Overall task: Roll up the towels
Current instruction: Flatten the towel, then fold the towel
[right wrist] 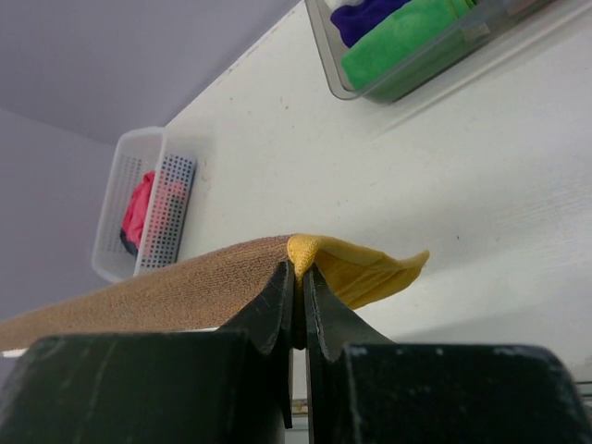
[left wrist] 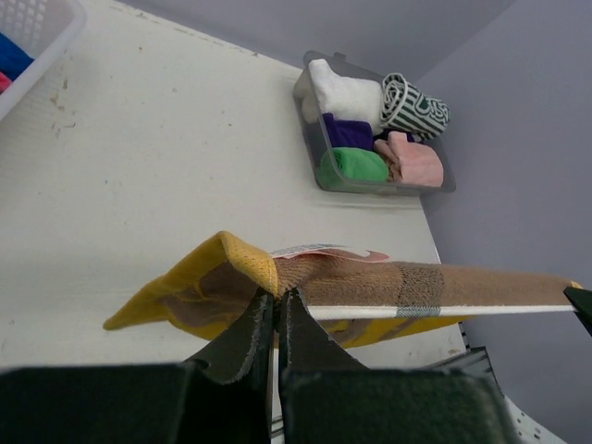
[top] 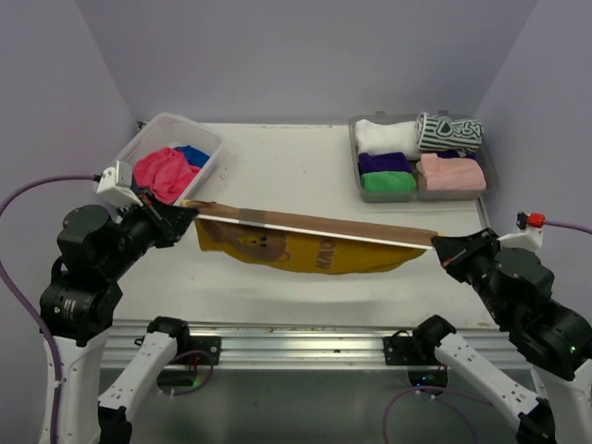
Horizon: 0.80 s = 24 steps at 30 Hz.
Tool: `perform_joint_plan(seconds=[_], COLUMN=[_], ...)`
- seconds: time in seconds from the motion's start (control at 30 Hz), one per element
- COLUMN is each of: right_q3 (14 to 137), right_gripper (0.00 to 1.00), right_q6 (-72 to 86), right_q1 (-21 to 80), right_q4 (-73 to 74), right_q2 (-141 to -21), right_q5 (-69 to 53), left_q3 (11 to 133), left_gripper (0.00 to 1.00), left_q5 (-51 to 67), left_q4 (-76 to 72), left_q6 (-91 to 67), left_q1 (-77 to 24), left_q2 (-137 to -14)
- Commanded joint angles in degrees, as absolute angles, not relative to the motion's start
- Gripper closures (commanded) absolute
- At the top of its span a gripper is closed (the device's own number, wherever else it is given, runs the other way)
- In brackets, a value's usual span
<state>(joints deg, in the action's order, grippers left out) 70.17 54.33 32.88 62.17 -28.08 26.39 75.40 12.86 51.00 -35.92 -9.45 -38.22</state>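
A yellow-and-brown towel (top: 296,248) hangs stretched between both arms above the table, its brown top edge taut and the yellow part with a bear print drooping below. My left gripper (top: 185,205) is shut on its left corner; the left wrist view shows the same gripper (left wrist: 276,294) pinching the yellow-and-brown towel (left wrist: 370,282). At the right end my right gripper (top: 437,242) is shut on the other corner, and that gripper (right wrist: 299,268) pinches the yellow hem of the towel (right wrist: 361,264) in the right wrist view. Rolled towels (top: 421,153) in white, striped, purple, green and pink fill the grey tray.
A white lattice basket (top: 205,146) at the back left holds crumpled pink (top: 162,173) and blue (top: 192,154) towels. The grey tray (top: 490,174) stands at the back right. The metal rail (top: 296,342) with the arm bases runs along the near edge.
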Motion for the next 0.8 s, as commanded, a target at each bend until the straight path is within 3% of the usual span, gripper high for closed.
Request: perform_joint_plan(seconds=[0.0, 0.17, 0.3, 0.43, 0.77], right_q3=[69.88, 62.68, 58.89, 58.44, 66.53], right_gripper=[1.0, 1.0, 1.0, 1.0, 1.0], right_q6=[54.58, 52.92, 49.06, 45.09, 38.24], right_q1=[32.61, 32.52, 31.56, 25.85, 18.99], right_q4=[68.99, 65.94, 57.68, 45.39, 33.58], right_q2=[-30.31, -39.44, -52.0, -69.55, -87.88], right_q5=[34.26, 39.45, 40.96, 36.05, 31.65], left_q3=[72.52, 64.89, 61.79, 65.2, 73.56], left_gripper=[1.0, 1.0, 1.0, 1.0, 1.0], left_q5=[6.07, 2.29, 2.11, 0.62, 2.55], left_q4=[54.31, 53.18, 42.67, 37.71, 33.66], left_q6=[-37.08, -38.32, -37.88, -37.36, -36.12], left_q1=[-8.79, -8.79, -8.7, -8.7, -8.44], left_q2=[-41.04, -52.26, -62.64, -79.05, -98.07])
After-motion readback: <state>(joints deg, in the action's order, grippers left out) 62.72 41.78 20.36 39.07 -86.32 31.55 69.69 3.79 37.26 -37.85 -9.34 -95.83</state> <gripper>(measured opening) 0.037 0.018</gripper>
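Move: The towel hangs between the two closed grippers, high over the table, and the place for its held edge lies about 20 cm ahead of each hand: some 35 cm below the left hand and 31 cm below the right, with hardly any sideways offset. The white basket is roughly 30 cm ahead of the left hand, 15 cm left, 30 cm lower. The green towel is about 28 cm ahead of the right hand, 3 cm left; the pink towel 30 cm ahead, 12 cm right, both some 27 cm lower. The towel's held edge is swept down and forward by both arms together, the left sinking about 30 cm and the right 23 cm while each reaches some 18 cm outward, easing off near the table. Both grippers keep their pinch on the corners and tip downward, the left by nearly 50 degrees, the right by about 40 with its left side rolling down. ##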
